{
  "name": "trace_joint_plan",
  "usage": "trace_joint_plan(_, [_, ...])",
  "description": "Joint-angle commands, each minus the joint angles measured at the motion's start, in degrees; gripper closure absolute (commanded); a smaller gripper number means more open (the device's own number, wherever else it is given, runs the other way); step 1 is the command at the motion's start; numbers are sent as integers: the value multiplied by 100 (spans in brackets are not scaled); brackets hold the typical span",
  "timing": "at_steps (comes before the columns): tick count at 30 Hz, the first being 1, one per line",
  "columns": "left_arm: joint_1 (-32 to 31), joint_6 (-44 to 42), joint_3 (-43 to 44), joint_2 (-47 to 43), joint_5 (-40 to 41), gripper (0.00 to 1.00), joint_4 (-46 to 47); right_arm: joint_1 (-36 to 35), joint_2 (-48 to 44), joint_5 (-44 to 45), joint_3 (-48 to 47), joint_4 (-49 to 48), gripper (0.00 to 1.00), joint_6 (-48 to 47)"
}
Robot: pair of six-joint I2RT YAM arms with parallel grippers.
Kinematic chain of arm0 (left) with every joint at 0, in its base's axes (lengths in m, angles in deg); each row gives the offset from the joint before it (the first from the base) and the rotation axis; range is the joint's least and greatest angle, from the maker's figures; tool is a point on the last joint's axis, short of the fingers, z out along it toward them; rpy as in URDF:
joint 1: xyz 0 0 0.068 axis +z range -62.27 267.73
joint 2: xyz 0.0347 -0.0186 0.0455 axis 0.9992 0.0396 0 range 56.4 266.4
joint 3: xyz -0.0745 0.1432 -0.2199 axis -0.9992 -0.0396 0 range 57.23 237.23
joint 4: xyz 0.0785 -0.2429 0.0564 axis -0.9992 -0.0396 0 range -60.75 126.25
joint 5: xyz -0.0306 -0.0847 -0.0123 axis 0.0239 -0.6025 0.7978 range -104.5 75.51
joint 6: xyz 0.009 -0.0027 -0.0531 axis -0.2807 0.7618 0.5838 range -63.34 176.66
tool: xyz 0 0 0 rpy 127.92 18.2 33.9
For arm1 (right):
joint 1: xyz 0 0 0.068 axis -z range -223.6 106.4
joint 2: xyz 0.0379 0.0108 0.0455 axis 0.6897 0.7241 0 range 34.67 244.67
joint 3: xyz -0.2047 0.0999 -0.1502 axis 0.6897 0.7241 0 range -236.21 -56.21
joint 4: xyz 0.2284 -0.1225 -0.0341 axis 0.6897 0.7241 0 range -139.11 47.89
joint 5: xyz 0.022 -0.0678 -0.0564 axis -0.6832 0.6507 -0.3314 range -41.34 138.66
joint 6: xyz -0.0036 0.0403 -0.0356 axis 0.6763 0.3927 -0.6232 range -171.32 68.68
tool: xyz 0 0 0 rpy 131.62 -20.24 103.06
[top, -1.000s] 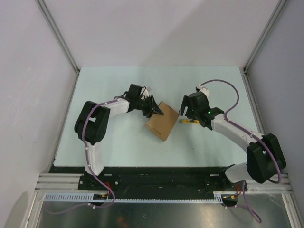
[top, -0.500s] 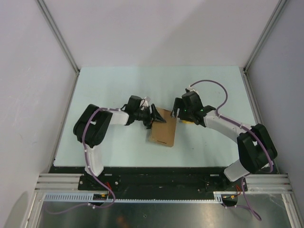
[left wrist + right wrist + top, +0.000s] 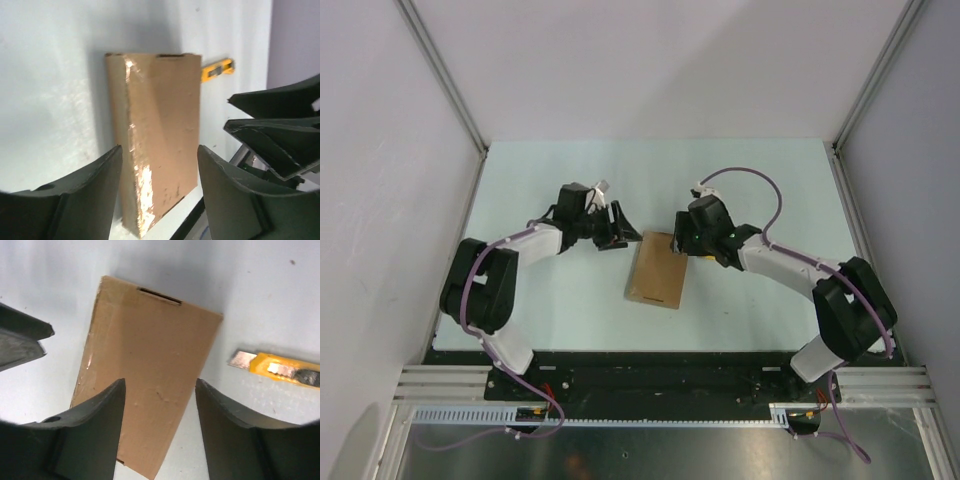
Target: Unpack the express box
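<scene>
The express box (image 3: 658, 270) is a flat brown cardboard box lying shut on the pale table, also seen as the box (image 3: 160, 135) in the left wrist view and the box (image 3: 150, 385) in the right wrist view. My left gripper (image 3: 623, 228) hangs open just left of the box's far corner, apart from it; in its own view the left gripper (image 3: 160, 150) frames the box between its fingers. My right gripper (image 3: 678, 243) stands open over the box's far end. The right gripper (image 3: 160, 382) straddles the cardboard without a visible grip.
A yellow-black utility knife (image 3: 280, 365) with its blade out lies on the table right of the box, seen again as the knife (image 3: 217, 69) beyond the box. The right arm covers it in the top view. Grey walls (image 3: 380, 150) enclose the table.
The left gripper opened, let go of the box's corner and drew back to the left. The box turned to lie nearly square. The right gripper moved left over the box's far end and narrowed.
</scene>
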Motion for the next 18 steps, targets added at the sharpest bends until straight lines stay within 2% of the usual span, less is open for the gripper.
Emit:
trace_joint_plan(1, [232,-469,-115,-75,511,41,-841,-263,250,26,-339,-453,49,-282])
trace_joint_plan(3, [320,-478,-141,-14,546,51,-938,-352,442,0,-409,-489,61,-343])
trace_joint_plan(4, [356,-531,-141,-4,555,56,-999,-465,505,8,-427,-515,71,-387])
trace_joint_plan(8, [374,-601,-45,66,441,60,-1053,-650,812,105,-541,-576,83,-352])
trace_joint_plan(9, [374,-619,8,101,284,60,-1044,-668,900,105,-550,-577,90,-335])
trace_joint_plan(12, [374,-742,148,293,-15,60,-1035,-686,1023,53,-559,-638,94,-352])
trace_joint_plan(18, [269,-750,342,523,-122,60,-1035,-756,1217,131,-559,-639,95,-536])
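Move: The cardboard box lies flat, its middle roughly 7 cm left of the right hand, 3 cm back and about 7 cm below. The yellow knife is on the table some 7 cm to that hand's right, 1 cm back and about 9 cm down. From the left hand the box's middle is about 8 cm right, 5 cm back and 7 cm below. Right hand shuts, going 6 cm left and down over the box; left lowers 5 cm, leftward, narrowing. ##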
